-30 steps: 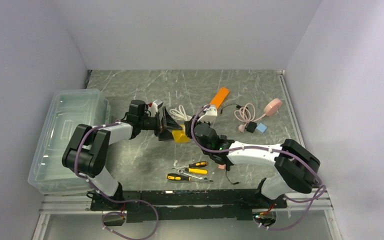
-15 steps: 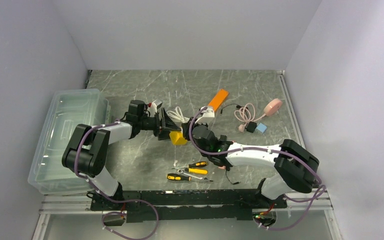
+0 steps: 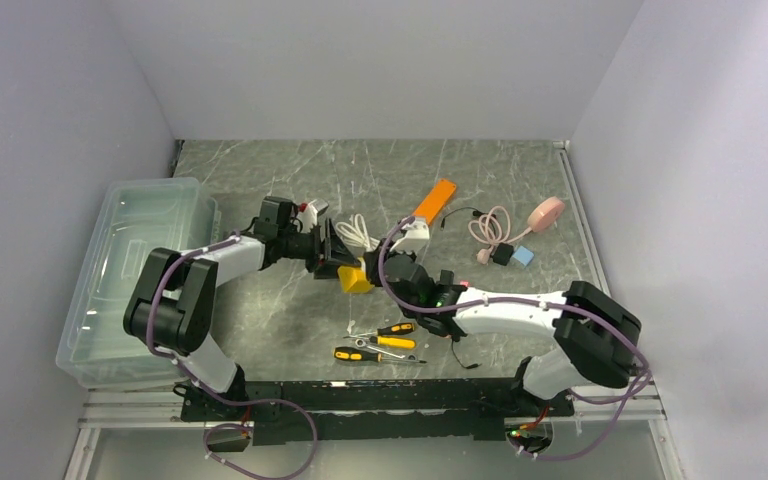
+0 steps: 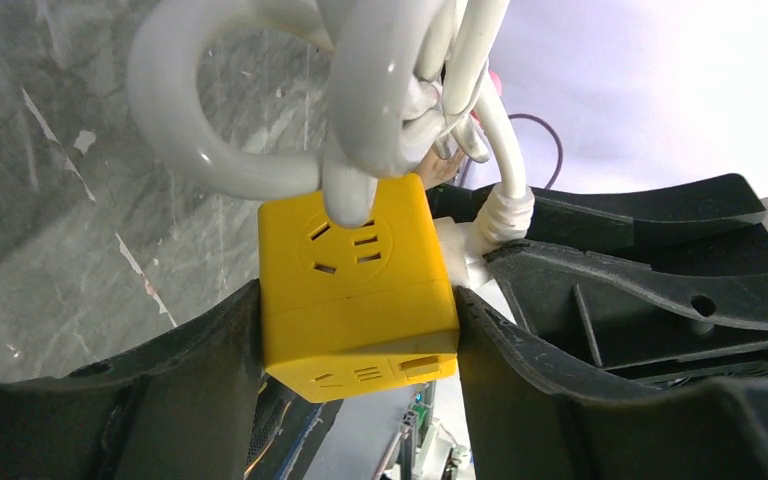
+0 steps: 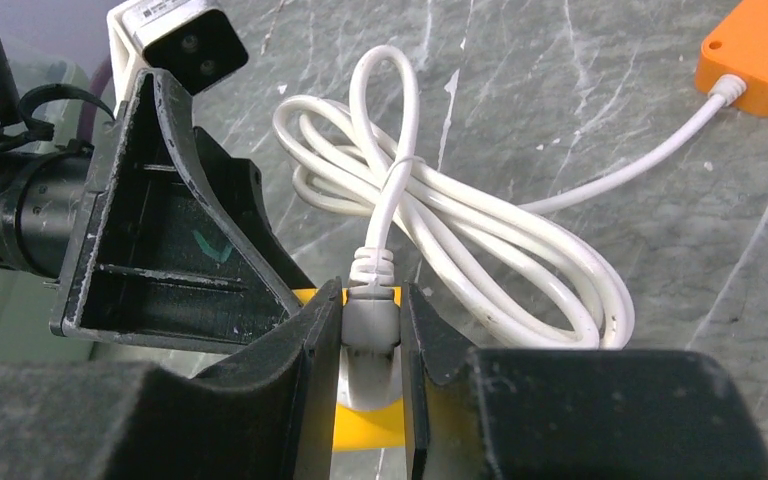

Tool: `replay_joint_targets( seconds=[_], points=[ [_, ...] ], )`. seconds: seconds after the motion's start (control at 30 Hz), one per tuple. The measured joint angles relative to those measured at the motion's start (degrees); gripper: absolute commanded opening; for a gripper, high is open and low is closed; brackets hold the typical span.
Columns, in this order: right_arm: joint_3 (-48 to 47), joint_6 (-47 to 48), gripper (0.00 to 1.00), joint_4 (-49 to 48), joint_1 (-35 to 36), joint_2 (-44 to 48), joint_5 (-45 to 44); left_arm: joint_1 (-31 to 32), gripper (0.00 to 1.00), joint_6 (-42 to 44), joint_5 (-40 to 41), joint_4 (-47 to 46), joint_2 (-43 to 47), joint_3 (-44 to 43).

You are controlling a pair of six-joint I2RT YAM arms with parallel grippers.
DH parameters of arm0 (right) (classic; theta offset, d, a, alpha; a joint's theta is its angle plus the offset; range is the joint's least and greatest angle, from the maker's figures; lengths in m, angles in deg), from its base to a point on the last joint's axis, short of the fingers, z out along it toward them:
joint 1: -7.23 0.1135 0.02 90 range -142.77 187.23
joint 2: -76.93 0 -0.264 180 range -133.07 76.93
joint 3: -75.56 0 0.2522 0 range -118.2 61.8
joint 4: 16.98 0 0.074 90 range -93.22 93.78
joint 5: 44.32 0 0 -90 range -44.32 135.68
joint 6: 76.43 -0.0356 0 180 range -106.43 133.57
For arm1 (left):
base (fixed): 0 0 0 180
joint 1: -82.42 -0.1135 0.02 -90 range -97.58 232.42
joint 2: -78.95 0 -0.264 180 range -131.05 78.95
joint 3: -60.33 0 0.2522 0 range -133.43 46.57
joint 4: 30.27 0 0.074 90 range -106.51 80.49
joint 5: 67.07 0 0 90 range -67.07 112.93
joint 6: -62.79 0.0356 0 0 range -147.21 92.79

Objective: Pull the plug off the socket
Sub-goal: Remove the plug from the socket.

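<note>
The socket is a yellow cube (image 3: pixel 355 280) at the table's middle, with a white plug (image 5: pixel 371 322) stuck in one side. My left gripper (image 3: pixel 343 264) comes in from the left and is shut on the socket (image 4: pixel 358 290), both jaws pressed flat against opposite faces. My right gripper (image 3: pixel 384 270) reaches in from the right and is shut on the plug's grey-white body, its fingers (image 5: pixel 320 340) tight on either side. The plug (image 4: pixel 460 255) still sits against the cube. Its white cable (image 5: pixel 460 220) lies coiled just beyond.
An orange power strip (image 3: pixel 437 197) lies behind the coil. Yellow-handled screwdrivers (image 3: pixel 385 342) lie near the front. A clear plastic bin (image 3: pixel 130 280) stands at the left edge. A pink cable with a round disc (image 3: pixel 545 212) and a small blue cube (image 3: pixel 523 256) are at the right.
The left gripper's jaws have closed in from wide open onto the yellow socket. The cube and both grippers have shifted slightly. The right gripper has kept its grip on the plug.
</note>
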Motion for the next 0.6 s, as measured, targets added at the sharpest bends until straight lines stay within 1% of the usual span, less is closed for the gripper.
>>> replay_joint_targets(
  seconds=[0.03, 0.07, 0.1, 0.13, 0.27, 0.37, 0.43, 0.6],
  points=[
    [0.02, -0.63, 0.38, 1.40, 0.04, 0.66, 0.46, 0.13, 0.00, 1.11, 0.20, 1.29, 0.17, -0.35],
    [0.00, -1.14, 0.47, 2.51, 0.09, 1.36, 0.87, 0.33, 0.00, 2.23, 0.46, 2.89, 0.55, -0.76],
    [0.02, -1.77, 0.53, 3.74, 0.17, 2.29, 1.36, 0.55, 0.00, 3.78, 1.14, 4.70, 1.31, -1.20],
    [0.02, -2.43, 0.57, 5.29, 0.22, 3.91, 1.77, 0.66, 0.00, 5.62, 2.84, 6.73, 2.29, -1.64],
    [0.02, -4.07, 0.70, 9.64, 0.20, 11.13, 2.86, 0.22, 0.00, 12.26, 9.79, 13.92, 5.81, -3.37],
    [0.02, -5.05, 0.72, 12.61, -0.37, 15.39, 4.96, 0.00, 0.00, 17.16, 14.62, 18.56, 8.37, -4.94],
    [0.31, -5.79, 0.72, 13.81, -1.64, 16.68, 8.59, 0.00, 0.00, 19.41, 16.59, 20.52, 9.38, -5.68],
    [4.22, -7.82, 0.61, 12.17, -8.22, 17.22, 22.43, 0.07, 0.00, 23.65, 20.13, 24.00, 11.08, -6.25]
  ],
)
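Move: The white plug sits between the right gripper's pads, still on the yellow socket, whose middle is about 2 cm ahead, 3 cm left and 3 cm below that hand. The cable bundle hangs some 6 cm ahead of it, 2 cm left and a little lower; the orange strip lies roughly 16 cm ahead, 13 cm right and 14 cm down. From the left gripper, which holds the socket, the plug is about 4 cm right, 1 cm back and 3 cm higher. Open the right gripper to let go of the white plug and draw it away from the socket, back and to the right, lifting about 6 cm and then sinking partway down again while turning some 10 degrees counter-clockwise. Keep the left gripper's hold on the yellow socket and carry it about 4.5 cm left, tilting those fingers further down and rolling the wrist, nearly 30 degrees in all. ##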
